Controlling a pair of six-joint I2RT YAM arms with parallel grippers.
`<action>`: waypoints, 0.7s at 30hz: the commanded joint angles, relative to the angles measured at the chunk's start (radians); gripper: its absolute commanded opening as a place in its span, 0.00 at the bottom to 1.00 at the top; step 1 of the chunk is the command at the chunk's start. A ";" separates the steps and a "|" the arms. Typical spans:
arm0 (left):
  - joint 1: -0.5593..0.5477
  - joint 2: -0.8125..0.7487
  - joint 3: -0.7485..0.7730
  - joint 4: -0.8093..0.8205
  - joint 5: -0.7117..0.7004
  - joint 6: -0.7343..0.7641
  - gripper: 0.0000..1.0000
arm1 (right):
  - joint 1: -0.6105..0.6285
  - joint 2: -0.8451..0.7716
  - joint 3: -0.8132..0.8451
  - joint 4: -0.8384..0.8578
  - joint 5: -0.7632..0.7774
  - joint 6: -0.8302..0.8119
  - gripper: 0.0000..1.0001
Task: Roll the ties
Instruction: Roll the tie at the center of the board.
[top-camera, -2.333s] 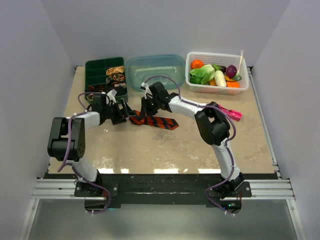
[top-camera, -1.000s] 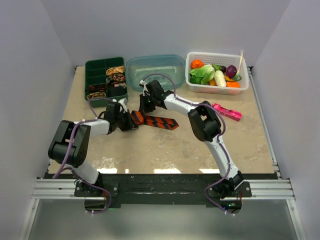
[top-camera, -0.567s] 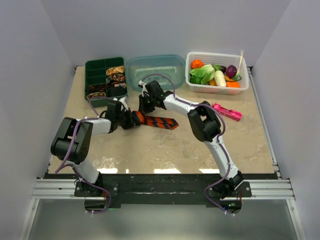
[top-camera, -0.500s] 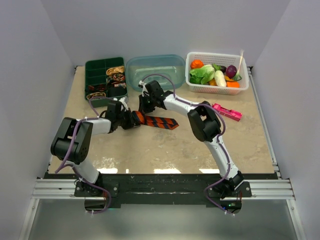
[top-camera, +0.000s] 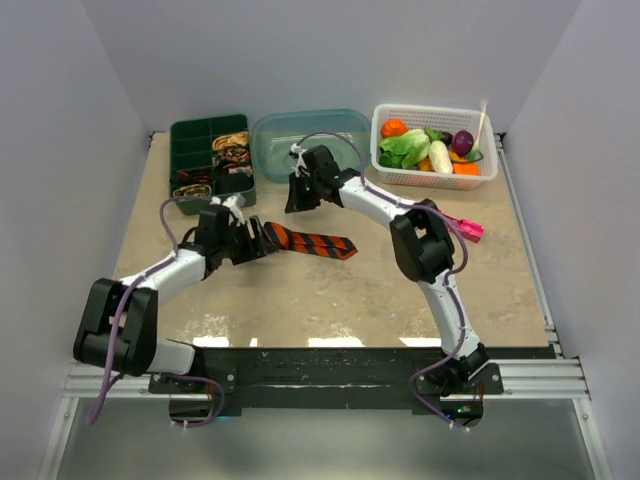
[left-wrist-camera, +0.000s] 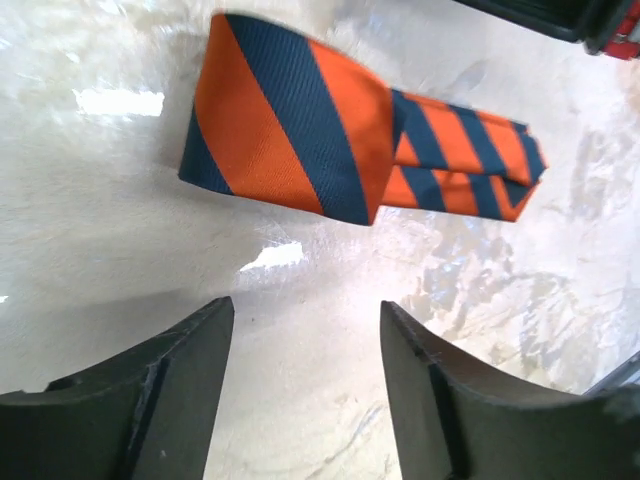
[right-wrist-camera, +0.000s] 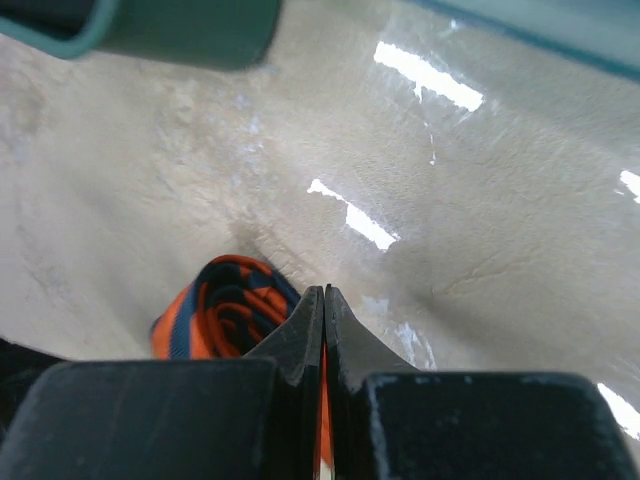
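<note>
The orange tie with dark diagonal stripes (top-camera: 308, 241) lies partly rolled up on the table, its rolled end to the left. In the left wrist view this tie (left-wrist-camera: 290, 140) sits just beyond my left gripper (left-wrist-camera: 305, 390), which stands open over bare tabletop, clear of the fabric. My left gripper (top-camera: 251, 240) is at the tie's left end. My right gripper (top-camera: 297, 197) hovers behind the tie, jaws shut. Its wrist view shows the tie's rolled end (right-wrist-camera: 215, 310) below and left of the right gripper (right-wrist-camera: 323, 300). Small coiled ties (top-camera: 232, 148) lie in the green box.
A green compartment box (top-camera: 175, 130) stands at the back left, a blue tub (top-camera: 262, 135) beside it. A white basket (top-camera: 436, 110) of vegetables stands at the back right. A pink gadget (top-camera: 462, 227) lies by the right arm's elbow.
My left gripper has shut and is now opening again, still at the tie's left end. The right gripper has moved away from the tie toward the tub, still shut.
</note>
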 joint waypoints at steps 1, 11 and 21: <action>0.097 -0.100 0.005 -0.050 0.044 0.033 0.72 | 0.002 -0.208 -0.066 0.035 0.028 -0.009 0.00; 0.274 0.103 0.077 0.114 0.261 0.010 0.90 | 0.050 -0.270 -0.186 0.023 -0.070 -0.031 0.00; 0.274 0.284 0.077 0.298 0.340 -0.073 0.92 | 0.075 -0.236 -0.244 0.021 -0.062 -0.034 0.00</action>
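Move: The rolled part of the tie lies close to both hands: about 5 cm ahead of the left hand and 2 cm to its right, and about 5 cm back and 4 cm left of the right hand, some 3 cm below each. From the left hand, the flat tail is centred about 3 cm ahead and 12 cm right, the green bin about 23 cm ahead and 12 cm left. The teal tray stands about 18 cm ahead and 4 cm right of the right hand. The left hand lifts about 2.5 cm while swinging some 6 cm left, then sinks and reaches forward, its fingers opening wider and its left side rolling down about 10 degrees, to come round to the left end of the rolled tie. Meanwhile the right hand, fingers kept shut, rises about 10 cm off the board, then draws back about 7 cm and comes halfway down again, ending clear above the tie beside the roll. ##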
